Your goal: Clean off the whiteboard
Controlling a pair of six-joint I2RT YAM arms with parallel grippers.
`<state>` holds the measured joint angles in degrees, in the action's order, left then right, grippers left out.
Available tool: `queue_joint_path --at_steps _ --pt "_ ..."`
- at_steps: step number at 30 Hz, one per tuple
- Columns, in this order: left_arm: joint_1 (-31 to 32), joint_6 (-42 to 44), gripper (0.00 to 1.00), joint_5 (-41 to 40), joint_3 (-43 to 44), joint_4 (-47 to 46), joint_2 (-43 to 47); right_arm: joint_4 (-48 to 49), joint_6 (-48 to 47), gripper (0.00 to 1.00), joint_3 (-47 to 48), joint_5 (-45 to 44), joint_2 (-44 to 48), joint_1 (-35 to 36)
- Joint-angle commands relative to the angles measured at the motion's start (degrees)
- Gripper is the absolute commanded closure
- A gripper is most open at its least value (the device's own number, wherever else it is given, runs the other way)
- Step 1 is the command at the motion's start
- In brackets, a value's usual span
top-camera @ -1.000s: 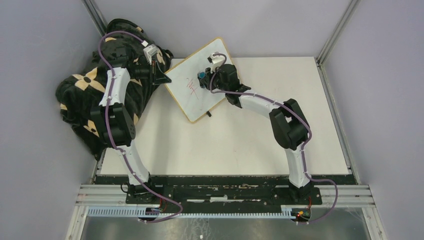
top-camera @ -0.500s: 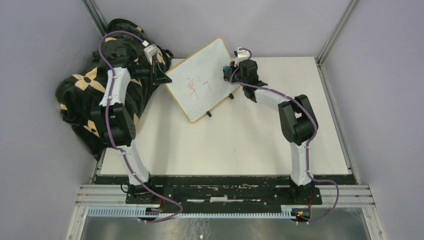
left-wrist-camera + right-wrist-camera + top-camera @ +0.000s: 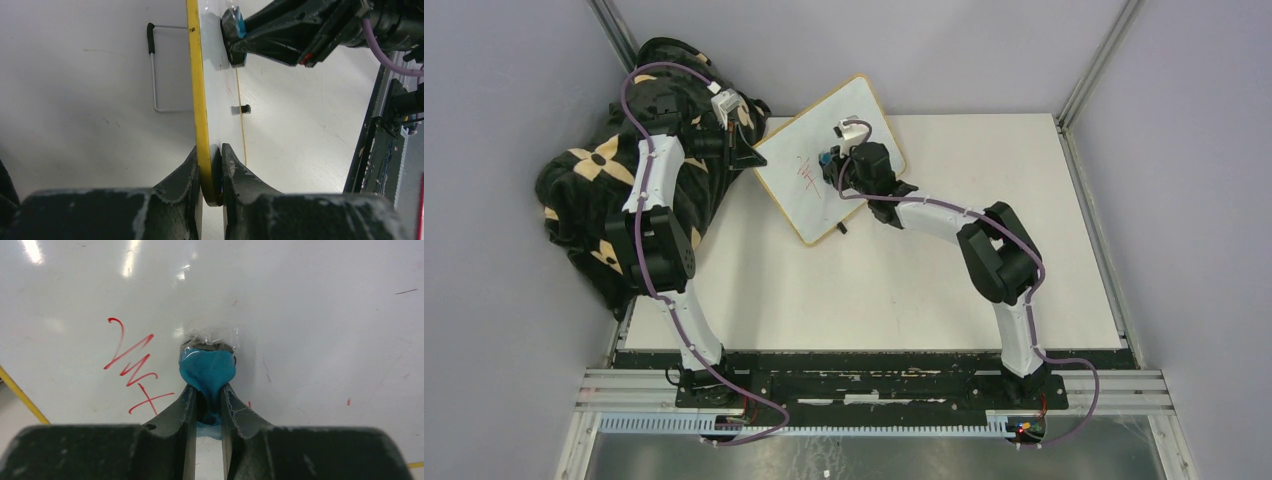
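The whiteboard (image 3: 796, 208), white with a tan frame, stands tilted at the table's back left. Its edge (image 3: 195, 75) shows yellow in the left wrist view. My left gripper (image 3: 749, 152) (image 3: 210, 150) is shut on the board's left corner, clamping the frame. My right gripper (image 3: 832, 160) (image 3: 209, 390) is shut on a blue eraser (image 3: 207, 365) (image 3: 235, 30), whose dark pad presses against the board's face (image 3: 300, 315). Red marks (image 3: 135, 367) (image 3: 806, 170) lie just left of the eraser. A small black foot (image 3: 244, 109) shows at the board's lower edge.
A black bag with a tan pattern (image 3: 594, 190) lies left of the table, under the left arm. A wire stand (image 3: 155, 75) juts out behind the board. The white table (image 3: 874, 290) ends at grey walls and metal posts (image 3: 1089, 70).
The right gripper swept the eraser out to the board's right edge and back to its middle. The red mark on the right is mostly hidden by the gripper. The left gripper has held still.
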<state>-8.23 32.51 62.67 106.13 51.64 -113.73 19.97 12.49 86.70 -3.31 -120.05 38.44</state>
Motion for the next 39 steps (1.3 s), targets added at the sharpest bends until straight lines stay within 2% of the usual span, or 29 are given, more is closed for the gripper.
queue_joint_path --at_steps 1,5,14,20,28,39 --pt "3.23 6.45 0.97 -0.76 -0.83 0.33 -0.9 0.3 0.41 0.99 1.33 3.77 -0.98 3.02" --pt "3.22 6.42 0.97 -0.9 -0.97 0.35 -0.76 -1.98 -0.14 1.0 1.76 1.38 -2.01 1.0" --pt "3.29 6.25 0.97 -1.32 -1.0 0.31 -0.45 -0.99 1.2 0.99 -2.9 -1.5 0.1 -8.93" --pt "3.35 6.28 0.97 -1.32 -1.1 0.35 -0.57 -0.64 1.44 0.99 -5.27 -2.39 1.3 -12.69" --pt "3.35 6.25 0.97 -1.48 -1.35 0.3 -0.59 1.07 3.95 0.99 -6.67 1.79 2.04 -11.46" --pt "3.53 6.2 0.97 -1.06 -1.52 0.3 -0.71 0.51 4.02 0.99 -2.73 3.67 1.51 -1.85"
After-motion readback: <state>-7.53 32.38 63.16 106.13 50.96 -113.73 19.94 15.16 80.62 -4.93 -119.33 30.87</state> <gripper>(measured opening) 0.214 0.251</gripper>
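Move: The whiteboard's right-hand corner lies about 16 cm to the right of the right hand, some 7 cm farther out and 8 cm lower. The unerased red character is about 6 cm to that hand's left, nearly level with it in height and 1 cm nearer the base. The black foot under the board is roughly 2 cm right, 4 cm back and 12 cm down. From the left hand, the same right-hand corner is about 31 cm right, 8 cm ahead and 13 cm below. The blue eraser, still pinched in the right gripper and against the whiteboard, makes a tiny wipe left, then a quick stroke of about 14 cm to the right, slanting forward and some 4 cm down across the face, the hand turning about 15 degrees clockwise. It then starts back left, covering roughly 5 cm. The left fingers keep their hold on the board's left-hand corner. ##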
